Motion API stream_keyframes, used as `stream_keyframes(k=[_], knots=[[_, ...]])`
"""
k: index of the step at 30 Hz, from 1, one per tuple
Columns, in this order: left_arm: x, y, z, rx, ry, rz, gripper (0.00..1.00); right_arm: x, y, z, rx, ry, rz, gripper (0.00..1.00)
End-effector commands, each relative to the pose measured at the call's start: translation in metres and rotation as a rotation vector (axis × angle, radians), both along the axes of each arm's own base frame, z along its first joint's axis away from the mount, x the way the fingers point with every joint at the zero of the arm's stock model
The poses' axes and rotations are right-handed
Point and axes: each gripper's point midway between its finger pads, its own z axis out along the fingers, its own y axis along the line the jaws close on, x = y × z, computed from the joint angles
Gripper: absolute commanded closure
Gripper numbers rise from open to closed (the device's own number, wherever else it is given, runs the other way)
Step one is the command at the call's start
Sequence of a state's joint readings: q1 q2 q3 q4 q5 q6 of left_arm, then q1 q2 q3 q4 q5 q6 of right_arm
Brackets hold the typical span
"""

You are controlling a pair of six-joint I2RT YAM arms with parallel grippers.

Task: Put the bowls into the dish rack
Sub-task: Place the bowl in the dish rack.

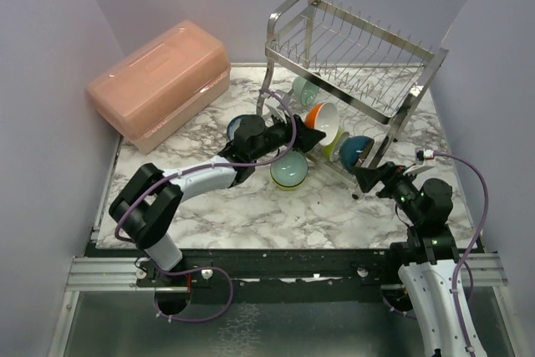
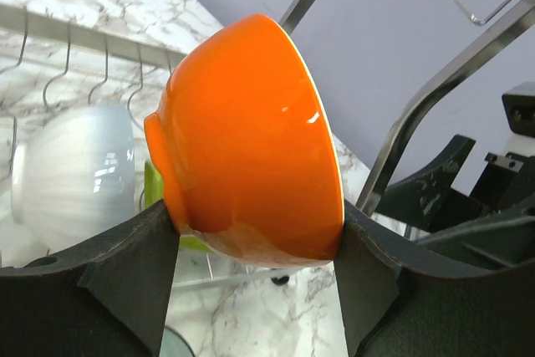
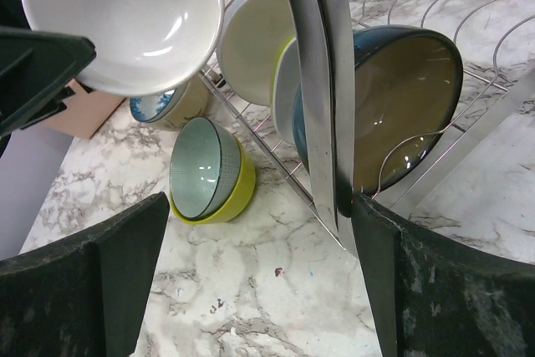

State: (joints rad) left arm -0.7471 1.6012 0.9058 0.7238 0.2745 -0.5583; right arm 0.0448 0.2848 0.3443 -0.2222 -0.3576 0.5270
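Observation:
My left gripper [image 1: 311, 135] [image 2: 255, 248] is shut on an orange bowl [image 1: 322, 121] [image 2: 251, 140] with a white inside [image 3: 125, 14], holding it tilted at the lower tier of the dish rack [image 1: 359, 48]. In that tier stand a teal bowl [image 1: 355, 150] [image 3: 401, 106], a cream bowl [image 3: 255, 31] and a pale bowl [image 2: 75, 173]. My right gripper [image 1: 361, 180] [image 3: 259, 265] is open and holds nothing, just in front of the teal bowl beside the rack's chrome post [image 3: 322, 81]. A mint bowl nested in a lime one [image 1: 288, 171] [image 3: 209, 173] stands upright on the table.
A pink lidded box [image 1: 159, 81] sits at the back left. A blue-and-white patterned bowl [image 1: 236, 127] [image 3: 155, 106] rests on the marble table [image 1: 251, 206] behind my left wrist. Purple walls close in the table on three sides.

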Motion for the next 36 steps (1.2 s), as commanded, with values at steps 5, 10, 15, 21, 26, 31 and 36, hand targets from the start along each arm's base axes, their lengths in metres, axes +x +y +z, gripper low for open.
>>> stream_keyframes(k=[5,10,15,21,26,31,36], knots=[[0.026,-0.022,0.043,-0.079,-0.176,-0.016,1.0,-0.006,0.007,0.004,0.015,-0.012,0.038,0.03],[0.042,-0.027,0.046,-0.121,-0.259,0.0,1.0,-0.006,0.006,0.004,0.013,-0.016,0.033,0.03],[0.057,-0.029,0.046,-0.176,-0.337,0.012,1.0,-0.007,0.005,0.005,0.011,-0.02,0.03,0.02],[0.076,-0.03,0.037,-0.192,-0.394,0.037,1.0,-0.007,0.004,0.006,0.006,-0.026,0.024,0.02],[0.093,-0.031,0.027,-0.156,-0.445,0.067,1.0,-0.006,0.004,0.004,0.007,-0.023,0.023,0.02],[0.113,-0.029,0.018,-0.107,-0.5,0.131,1.0,-0.006,0.004,0.004,0.004,-0.026,0.023,0.01],[0.126,-0.033,0.008,-0.078,-0.536,0.126,1.0,-0.005,0.004,0.003,0.001,-0.023,0.021,0.01]])
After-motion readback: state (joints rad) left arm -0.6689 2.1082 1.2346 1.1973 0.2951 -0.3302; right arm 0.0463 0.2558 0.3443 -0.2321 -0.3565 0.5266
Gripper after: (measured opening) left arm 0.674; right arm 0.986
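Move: The left hand already holds the orange bowl. Its likely place, the open back part of the rack's lower tier, lies about 15 cm ahead, 5 cm right and 9 cm below. The mint bowl stands some 18 cm ahead and 1 cm left, the white bowl about 8 cm ahead and 1 cm left, the lime bowl 4 cm ahead and 7 cm right, all roughly 12 cm lower. From the right hand that place is about 26 cm ahead, 8 cm left, 4 cm below. Forward, mostly, the left hand carries the orange bowl about 11 cm into the rack, in under the upper shelf's front rail and towards the back of the lower tier. It first lifts roughly 2 cm while easing some 3 cm right, then sinks back to about its starting height. The hand tilts some 25 degrees on the way, its forward side rising, and the fingers keep their grip. ##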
